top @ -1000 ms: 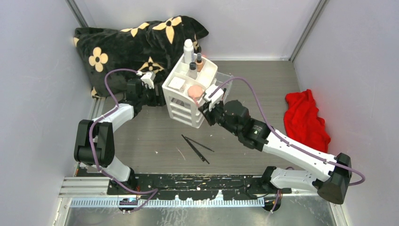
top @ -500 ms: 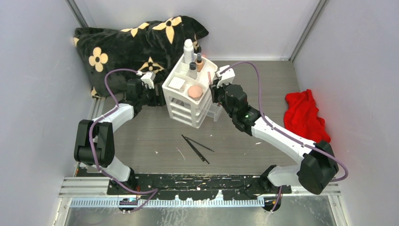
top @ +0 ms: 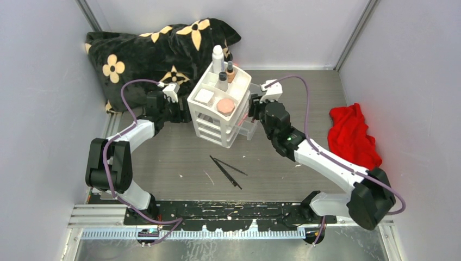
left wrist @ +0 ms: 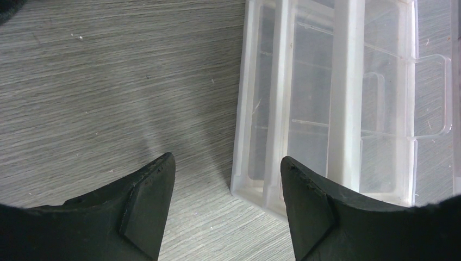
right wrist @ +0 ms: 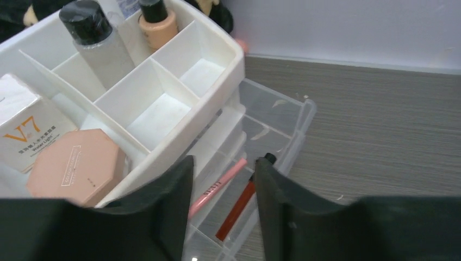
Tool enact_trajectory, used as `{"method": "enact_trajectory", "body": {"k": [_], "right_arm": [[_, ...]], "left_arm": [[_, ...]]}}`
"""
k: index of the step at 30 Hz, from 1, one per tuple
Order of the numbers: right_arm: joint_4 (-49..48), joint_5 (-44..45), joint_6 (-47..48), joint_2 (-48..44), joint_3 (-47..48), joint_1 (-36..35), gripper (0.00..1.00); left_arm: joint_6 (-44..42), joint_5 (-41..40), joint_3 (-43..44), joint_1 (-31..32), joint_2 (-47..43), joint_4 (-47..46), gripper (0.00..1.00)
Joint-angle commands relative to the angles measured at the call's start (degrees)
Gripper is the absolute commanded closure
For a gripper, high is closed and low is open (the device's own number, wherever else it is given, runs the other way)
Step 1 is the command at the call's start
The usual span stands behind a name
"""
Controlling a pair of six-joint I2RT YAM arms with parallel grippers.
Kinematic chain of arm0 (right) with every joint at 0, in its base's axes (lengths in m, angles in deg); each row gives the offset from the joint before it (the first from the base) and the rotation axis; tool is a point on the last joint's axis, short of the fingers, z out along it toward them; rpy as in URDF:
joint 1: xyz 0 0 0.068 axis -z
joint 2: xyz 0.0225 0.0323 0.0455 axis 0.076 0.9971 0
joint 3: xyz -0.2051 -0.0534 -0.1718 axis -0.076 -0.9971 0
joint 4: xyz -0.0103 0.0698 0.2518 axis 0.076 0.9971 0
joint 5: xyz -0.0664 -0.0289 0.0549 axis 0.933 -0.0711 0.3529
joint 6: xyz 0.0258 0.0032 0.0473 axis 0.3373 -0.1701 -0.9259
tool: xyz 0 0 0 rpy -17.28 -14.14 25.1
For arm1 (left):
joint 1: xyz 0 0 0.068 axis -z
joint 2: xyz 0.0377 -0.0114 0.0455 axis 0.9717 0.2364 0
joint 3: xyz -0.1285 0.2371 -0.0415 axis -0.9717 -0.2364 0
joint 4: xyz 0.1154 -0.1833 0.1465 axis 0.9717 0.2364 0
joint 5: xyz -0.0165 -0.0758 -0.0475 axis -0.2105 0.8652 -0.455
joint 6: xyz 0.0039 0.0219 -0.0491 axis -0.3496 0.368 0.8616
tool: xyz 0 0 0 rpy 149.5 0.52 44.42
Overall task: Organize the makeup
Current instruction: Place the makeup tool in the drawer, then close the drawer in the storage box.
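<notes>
The white drawer unit carries a white bottle, a tan dark-capped bottle, a clear dark-capped bottle, a white square box and a pink octagonal compact in its top tray. Its clear drawer is pulled out to the right, with a pink tube and a red tube lying inside. My right gripper hovers open just above those tubes, holding nothing. Open and empty too, my left gripper hovers low over the table against the unit's left side. Two thin black pencils lie on the table in front.
A black cushion with cream flowers fills the back left corner behind the unit. A red cloth lies at the right. Grey walls close in on three sides, and the arms' base rail runs along the near edge.
My right gripper swung from the compact's near side to the unit's right, over the pulled-out drawer, and opened; the pink tube now lies in the drawer. The left arm stayed still.
</notes>
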Motion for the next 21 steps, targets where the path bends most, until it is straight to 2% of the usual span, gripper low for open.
{"method": "enact_trajectory", "body": {"k": [1,3,4,5,12,21], "right_arm": [[-2.2,8.05,-0.4,-8.51,-2.61,-0.06,0.62],[-1.95,10.36,-0.13,-10.51,-4.36,0.62,0.86],[-1.43,10.97,-0.25,-11.01,-4.93,1.12,0.94],[-0.68,11.28,-0.77,-11.14,-5.34,1.76,0.98],[3.5,2.93,-6.5,-5.57,-6.13,7.5,0.99],[2.87,-3.48,-7.46,3.2,-2.84,8.64,0.99]], "left_arm": [[0.32,1.58,1.97,0.2,-2.1,-2.36,0.28],[0.41,1.62,2.04,0.23,-2.06,-2.47,0.28],[0.48,1.77,2.13,0.19,-2.02,-2.49,0.28],[0.5,1.93,2.21,0.27,-1.95,-2.49,0.28],[1.02,3.09,1.73,0.23,-3.02,-3.54,0.28],[1.41,3.88,2.05,0.24,-2.46,-3.78,0.28]]}}
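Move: The pulled-out drawer's clear front wall has its middle about 4 cm to the right of the right hand, 1 cm nearer the base and 9 cm below. Inside the drawer the pink pencil, already released, lies 2 cm left and 2 cm back, the red tube 2 cm right and level, both some 11 cm down. The pink compact sits 10 cm left, 1 cm ahead, 4 cm lower. From the left hand the drawer front is about 31 cm right, level, 3 cm higher. Over the drawer's front wall goes the right hand, leaving the pink pencil: it rises about 3 cm while swinging right and slightly back, its empty fingers closing fully. It then sinks some 11 cm just outside the wall, easing forward again, its tips nodding down and turning clockwise by roughly 10 degrees each. It ends about 6 cm right of where it began, with no contact on the drawer to be seen. ##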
